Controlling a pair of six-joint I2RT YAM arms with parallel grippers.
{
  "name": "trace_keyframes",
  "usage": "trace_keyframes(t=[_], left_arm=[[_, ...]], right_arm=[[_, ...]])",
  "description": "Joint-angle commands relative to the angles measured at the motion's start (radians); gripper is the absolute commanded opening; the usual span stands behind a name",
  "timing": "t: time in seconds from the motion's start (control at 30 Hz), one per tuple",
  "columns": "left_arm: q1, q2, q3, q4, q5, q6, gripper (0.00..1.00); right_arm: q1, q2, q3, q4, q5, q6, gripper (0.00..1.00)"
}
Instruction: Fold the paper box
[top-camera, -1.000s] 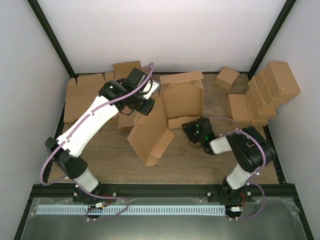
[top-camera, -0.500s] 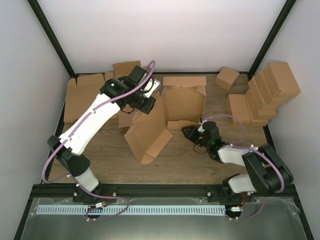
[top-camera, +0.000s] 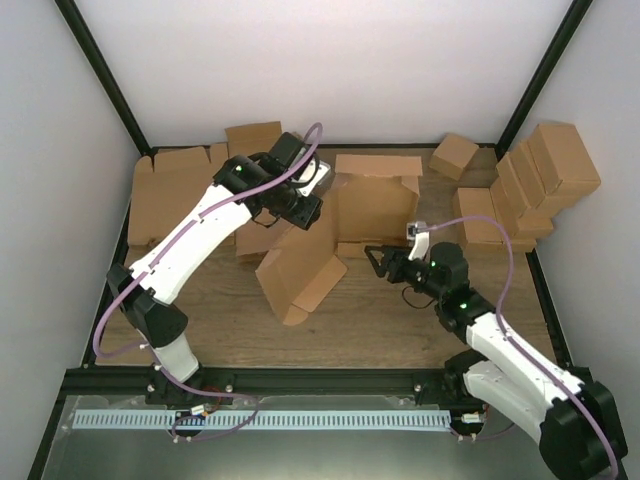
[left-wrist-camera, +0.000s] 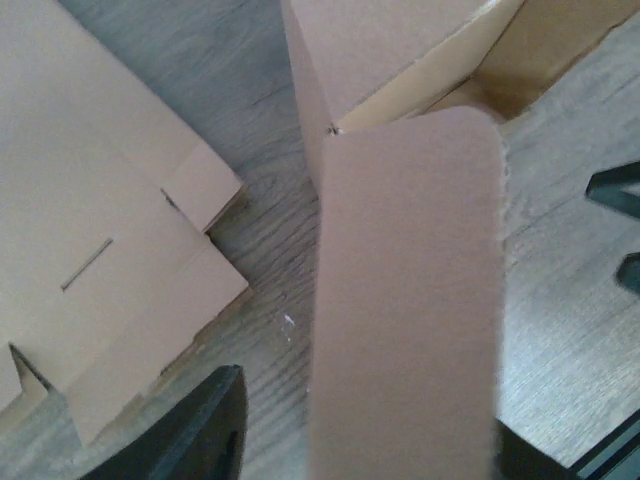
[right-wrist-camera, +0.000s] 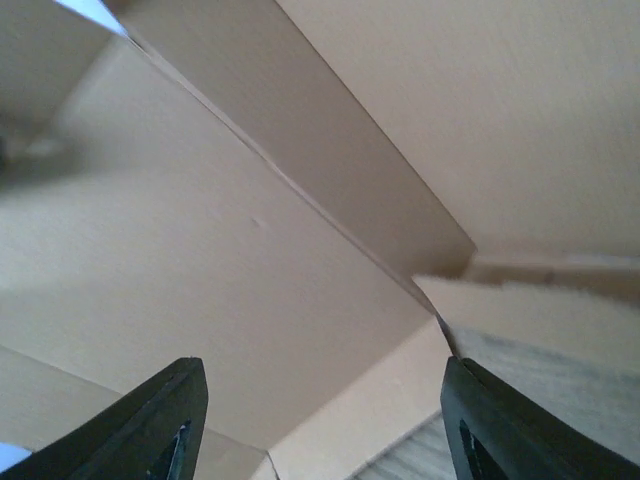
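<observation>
The paper box (top-camera: 365, 205) stands half-formed at mid-table, one brown panel upright at the back and a long panel (top-camera: 300, 265) sloping down toward the front left. My left gripper (top-camera: 306, 207) sits at the top of that sloping panel. In the left wrist view a rounded flap (left-wrist-camera: 405, 300) runs between the fingers of the left gripper (left-wrist-camera: 365, 410), with a clear gap to the left finger (left-wrist-camera: 190, 430), so it is open. My right gripper (top-camera: 378, 262) points left at the box's lower right side, open; in its wrist view the right gripper (right-wrist-camera: 322, 370) faces cardboard panels (right-wrist-camera: 220, 280) with nothing between the fingers.
Flat cardboard blanks (top-camera: 170, 195) lie at the back left, also seen as flat blanks (left-wrist-camera: 90, 250) beside the box. Ready-made small boxes (top-camera: 530, 190) pile at the right, one lone box (top-camera: 453, 155) behind. Black frame posts and walls close in the sides.
My left gripper has opened and let go of the flap it pinched. The right arm has risen and its gripper has opened wider. The box's rear panel has shifted a little right.
</observation>
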Motion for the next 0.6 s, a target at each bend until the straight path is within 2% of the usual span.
trace_keyframes(t=[0.0,0.13,0.3,0.4,0.47,0.57], left_arm=[[-0.004,-0.013,0.013,0.083,0.064,0.003,0.51],[-0.002,-0.026,-0.002,0.157,0.127,0.002,0.58],[0.020,-0.013,-0.003,0.206,0.183,-0.013,0.61],[0.037,-0.021,-0.003,0.244,0.225,-0.026,0.66],[0.056,-0.038,-0.004,0.278,0.248,-0.045,0.74],[0.111,-0.072,-0.024,0.370,0.314,-0.092,0.80]], right_arm=[[0.005,-0.063,0.182,-0.253,0.058,-0.055,0.67],[0.003,-0.043,0.370,-0.431,0.139,-0.100,0.68],[-0.007,-0.018,0.628,-0.543,0.122,-0.179,0.80],[-0.008,0.044,0.806,-0.631,0.139,-0.212,0.84],[-0.008,0.100,0.909,-0.674,0.184,-0.226,0.88],[-0.011,0.179,1.045,-0.729,0.296,-0.233,0.96]])
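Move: The box's far-wall top flap stands about 14 cm ahead of the right gripper, 1 cm to its right and some 11 cm higher; the far wall below it is about 11 cm ahead, 2 cm right and 3 cm lower, and the left panel some 14 cm left, 2 cm ahead, 6 cm lower. The left gripper straddles the end flap, its middle about 3 cm below; the top flap lies roughly 8 cm ahead, 12 cm right and 2 cm higher. Raise the right gripper quickly, some 26 cm almost straight up in front of the far wall and past the top flap's height, tipping its fingers up about 20 degrees and opening them wide. Meanwhile open the left gripper further, free of the end flap, and draw it about 4 cm right and as much up, slightly forward, swinging its fingers rightward towards the top flap. ##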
